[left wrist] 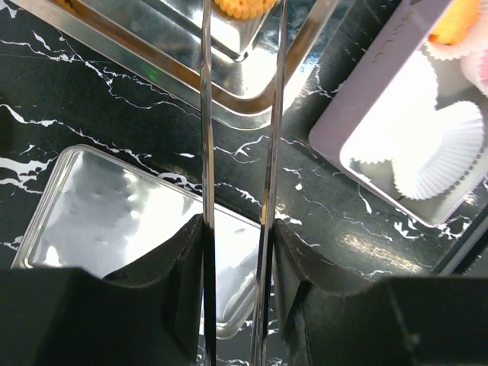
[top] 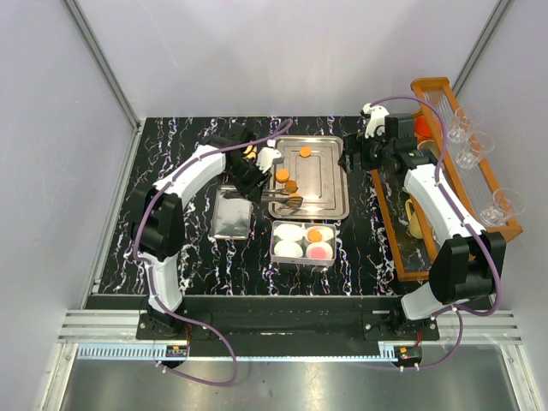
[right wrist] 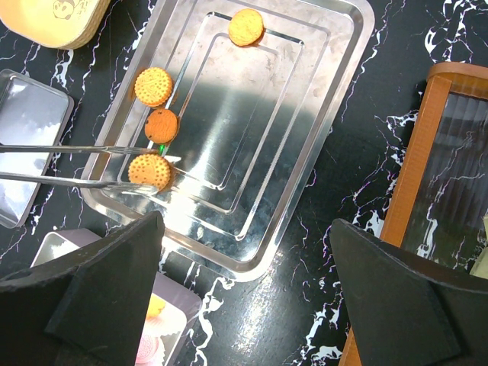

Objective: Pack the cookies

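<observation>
Several orange cookies lie on the steel tray (top: 330,184); the right wrist view shows one at the far end (right wrist: 246,27) and two close together (right wrist: 153,85), (right wrist: 162,124). My left gripper (top: 250,178) (left wrist: 238,229) is shut on metal tongs (left wrist: 204,114) (right wrist: 69,164), whose tips straddle another orange cookie (right wrist: 150,171) (left wrist: 244,6) at the tray's edge. I cannot tell if that cookie is lifted. A box (top: 304,258) holds white paper cups (left wrist: 438,149), with an orange cookie (top: 315,235) and a pink one (top: 318,251) in two of them. My right gripper (top: 360,154) (right wrist: 248,252) is open and empty, right of the tray.
The box's flat steel lid (top: 231,214) (left wrist: 114,221) lies left of the box. A yellow-orange dish (right wrist: 53,19) sits beyond the tray's left end. A wooden rack (top: 475,163) with several glasses runs along the right side.
</observation>
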Robot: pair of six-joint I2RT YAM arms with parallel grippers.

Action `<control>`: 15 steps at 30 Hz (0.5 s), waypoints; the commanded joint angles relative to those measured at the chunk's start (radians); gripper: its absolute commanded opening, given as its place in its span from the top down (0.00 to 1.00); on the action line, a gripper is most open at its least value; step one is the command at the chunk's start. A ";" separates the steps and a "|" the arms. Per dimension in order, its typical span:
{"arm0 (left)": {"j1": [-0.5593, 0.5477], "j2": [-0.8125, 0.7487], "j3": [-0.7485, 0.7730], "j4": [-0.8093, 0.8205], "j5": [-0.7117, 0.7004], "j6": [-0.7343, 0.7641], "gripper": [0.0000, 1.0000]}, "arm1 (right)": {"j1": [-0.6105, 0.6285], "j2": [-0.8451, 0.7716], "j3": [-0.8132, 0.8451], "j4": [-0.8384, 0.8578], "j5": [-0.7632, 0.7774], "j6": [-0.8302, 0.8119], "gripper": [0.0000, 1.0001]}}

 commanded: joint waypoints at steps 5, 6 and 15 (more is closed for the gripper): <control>-0.012 -0.149 0.082 -0.067 0.080 -0.003 1.00 | -0.004 0.009 0.015 0.021 -0.020 0.011 0.00; -0.015 -0.165 0.084 -0.071 0.083 -0.001 1.00 | -0.005 0.010 0.015 0.027 -0.020 0.013 0.00; -0.065 -0.267 0.041 -0.182 0.080 0.052 1.00 | -0.002 0.010 0.013 0.027 -0.030 0.017 0.00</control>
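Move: The left gripper holds the tongs, with an orange cookie in their tips about 12 cm to its right and some 6 cm lower. The cookie box lies about 14 cm right, 12 cm back and 8 cm below the gripper; its empty far-left liner is 10 cm right and 9 cm back. The chip cookie is 11 cm right, 4 cm ahead; the small tray 5 cm left, 3 cm back. From the right gripper the box is 11 cm left, 19 cm back. Bring the left gripper up about 7 cm, keeping the tongs squeezed on the orange cookie, to carry it up clear of the baking tray. As the lift slows, draw back some 4 cm towards the robot, closing the level distance to the cookie box, with only a slight tilt of the wrist. ##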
